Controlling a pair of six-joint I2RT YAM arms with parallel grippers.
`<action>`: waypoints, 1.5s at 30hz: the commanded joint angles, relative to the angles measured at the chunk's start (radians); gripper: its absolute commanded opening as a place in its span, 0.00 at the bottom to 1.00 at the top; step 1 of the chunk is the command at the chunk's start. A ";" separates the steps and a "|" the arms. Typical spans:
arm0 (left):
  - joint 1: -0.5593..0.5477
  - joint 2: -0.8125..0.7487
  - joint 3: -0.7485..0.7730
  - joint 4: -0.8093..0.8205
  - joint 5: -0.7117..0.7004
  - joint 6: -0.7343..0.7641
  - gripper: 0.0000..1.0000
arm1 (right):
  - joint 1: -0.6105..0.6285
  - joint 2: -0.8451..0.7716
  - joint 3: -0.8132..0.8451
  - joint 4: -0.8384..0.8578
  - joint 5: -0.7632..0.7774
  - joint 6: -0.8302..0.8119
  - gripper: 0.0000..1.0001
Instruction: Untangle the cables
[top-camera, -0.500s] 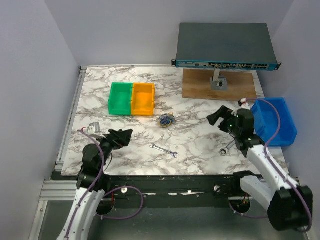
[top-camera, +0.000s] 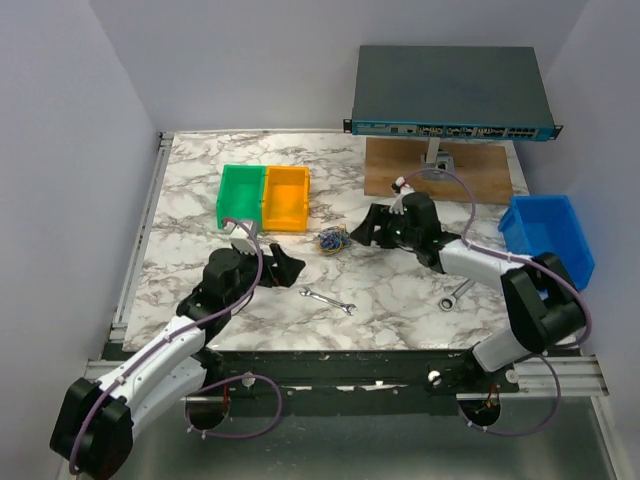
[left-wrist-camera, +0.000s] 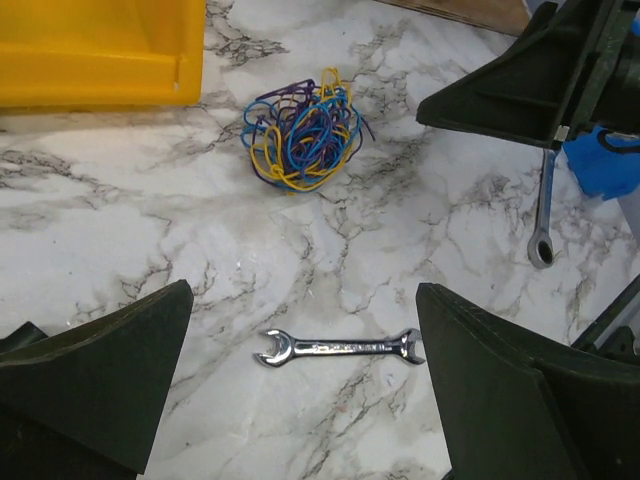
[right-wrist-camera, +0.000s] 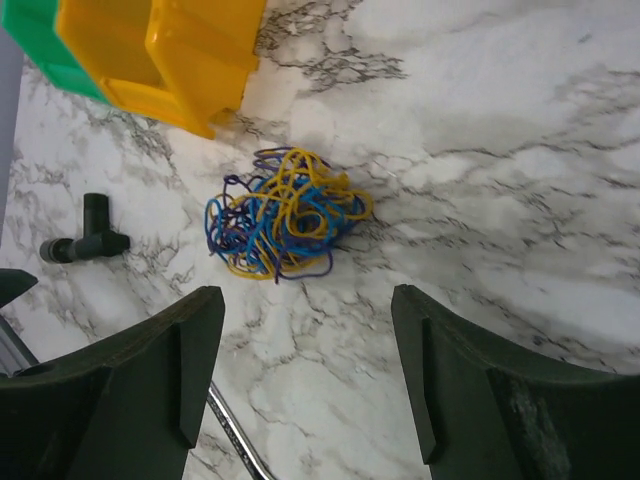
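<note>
The cables are one small tangled ball of blue, yellow and purple wires (top-camera: 333, 240) on the marble table, just below the yellow bin. The ball also shows in the left wrist view (left-wrist-camera: 300, 130) and in the right wrist view (right-wrist-camera: 285, 215). My left gripper (top-camera: 285, 268) is open and empty, to the lower left of the ball, with its jaws (left-wrist-camera: 303, 295) wide apart above a silver wrench (left-wrist-camera: 340, 349). My right gripper (top-camera: 368, 230) is open and empty just right of the ball, and its jaws (right-wrist-camera: 305, 300) point at it from a short way off.
A green bin (top-camera: 240, 195) and a yellow bin (top-camera: 285, 197) stand side by side behind the ball. One wrench (top-camera: 329, 301) lies near the front middle, another (top-camera: 455, 295) at the right. A blue bin (top-camera: 548, 235) is at the right edge. A network switch (top-camera: 450, 95) stands above a wooden board (top-camera: 440, 175).
Both arms have swung in toward the middle. The left gripper moved right toward the wrench and ball. The right gripper moved left from the blue bin to beside the ball.
</note>
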 joint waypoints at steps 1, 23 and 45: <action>-0.008 0.097 0.075 0.085 -0.045 0.067 0.98 | 0.049 0.128 0.098 0.096 -0.051 -0.014 0.74; 0.018 0.595 0.409 0.035 0.124 0.074 0.85 | 0.069 0.216 0.068 0.207 -0.060 -0.011 0.01; -0.055 0.941 0.652 -0.091 0.081 0.121 0.00 | 0.069 0.159 0.033 0.164 0.051 0.018 0.01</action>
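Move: The cable tangle lies about 12 cm ahead of the left hand, 12 cm to its right and 8 cm below it. From the right hand it is only some 2 cm ahead, 7 cm to the left and 4 cm below. The orange bin's middle is roughly 10 cm farther out than the tangle and 11 cm to its left; the double-ended wrench lies about 15 cm nearer the bases than the tangle, 1 cm right of it. Leftward and down, the right hand goes about 5 cm to the near right side of the tangle, shuts its fingers on a blue strand and stays there. The left hand, open, reaches forward and right, roughly 10 cm each way, sinking 7 cm mostly late on as it tips down some 15 degrees, and closes nearly shut on a blue loop at the tangle's left side. ##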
